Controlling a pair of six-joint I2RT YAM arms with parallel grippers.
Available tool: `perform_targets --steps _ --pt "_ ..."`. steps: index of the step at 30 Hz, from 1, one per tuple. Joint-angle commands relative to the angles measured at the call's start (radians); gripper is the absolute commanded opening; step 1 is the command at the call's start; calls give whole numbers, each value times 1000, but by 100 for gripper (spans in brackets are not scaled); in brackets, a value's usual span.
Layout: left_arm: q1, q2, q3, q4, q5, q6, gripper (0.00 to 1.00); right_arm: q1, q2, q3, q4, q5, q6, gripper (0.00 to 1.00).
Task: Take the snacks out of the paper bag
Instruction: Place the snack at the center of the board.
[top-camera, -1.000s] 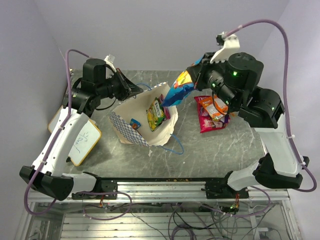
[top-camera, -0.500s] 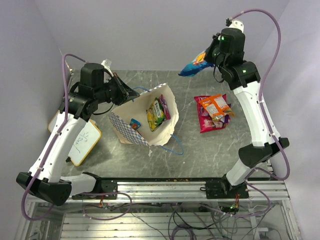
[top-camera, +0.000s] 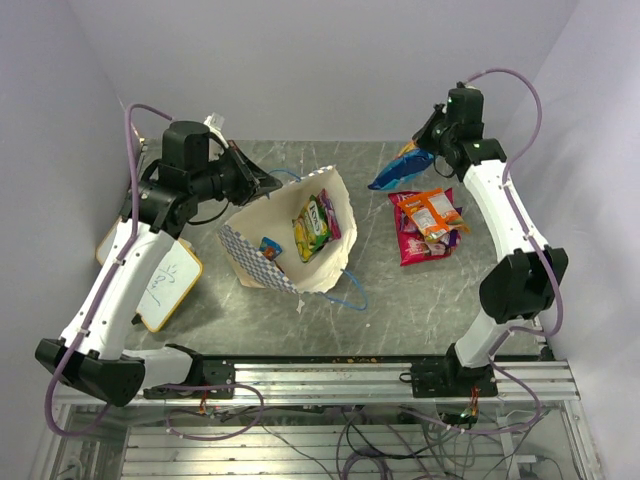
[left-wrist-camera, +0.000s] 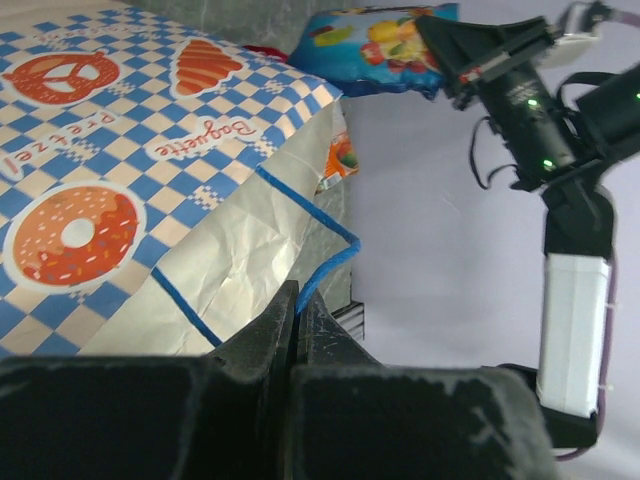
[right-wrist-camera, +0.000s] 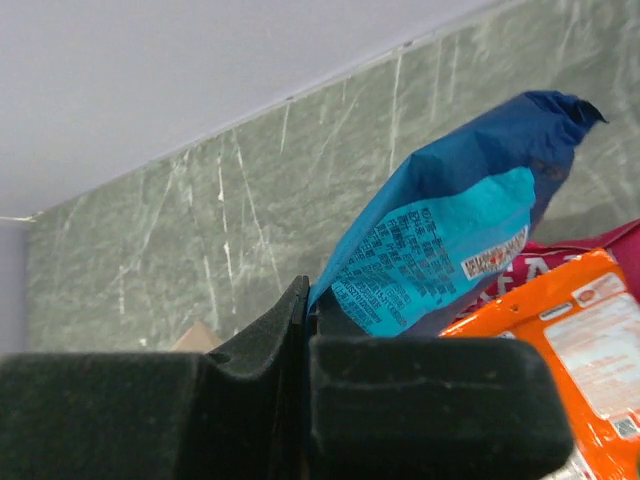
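Observation:
The paper bag (top-camera: 255, 228) lies tipped on the table with its mouth open to the right. My left gripper (top-camera: 262, 184) is shut on its blue cord handle (left-wrist-camera: 331, 260) and holds the rim up; the checkered side (left-wrist-camera: 120, 180) fills the left wrist view. A yellow-green packet (top-camera: 312, 228) and a small blue one (top-camera: 270, 246) lie inside. My right gripper (top-camera: 424, 152) is shut on the corner of a blue snack packet (top-camera: 398, 170) (right-wrist-camera: 450, 240), which hangs well above the table's back right. An orange packet (top-camera: 432, 212) (right-wrist-camera: 570, 340) lies below it on a magenta one (top-camera: 412, 244).
A yellow-framed whiteboard (top-camera: 165, 285) lies at the table's left edge under my left arm. The bag's other blue handle (top-camera: 352, 292) loops onto the table in front of the bag. The back wall stands close behind both grippers.
My right arm has carried the blue packet from the bag's mouth, up and to the right, then down towards the pile of packets. The left gripper has held the handle still.

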Motion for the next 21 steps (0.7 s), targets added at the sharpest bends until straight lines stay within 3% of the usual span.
perform_targets --steps 1,9,15,21 --pt "-4 -1 -21 139 40 -45 7 -113 21 15 187 -229 166 0" --pt "-4 42 11 147 57 -49 7 -218 -27 -121 208 -306 218 0" --pt "-4 41 25 114 66 -31 7 -240 -131 -272 216 -271 210 0" --pt "-4 45 13 119 93 -28 7 -266 -203 -321 135 -220 181 0"
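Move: Below and to the right of the right hand, which holds the blue snack, lies the snack pile: its middle is about 9 cm to the right, 6 cm back and 28 cm down. The orange snack on top is some 10 cm to the right and 3 cm back, 27 cm down. The paper bag stands roughly 32 cm to the left and 13 cm back, 18 cm lower. From the left hand the pile is about 42 cm right, 11 cm ahead, 35 cm down. Carrying the still-pinched blue snack towards the pile, the right hand sweeps right and sinks, about 7 cm each, edging forward at first and then drawing back nearly 5 cm. Its left side rolls up some 15 degrees while the fingers tip down slightly and stay shut. The left hand keeps the bag's blue handle, drifting about 2 cm forward and right. ##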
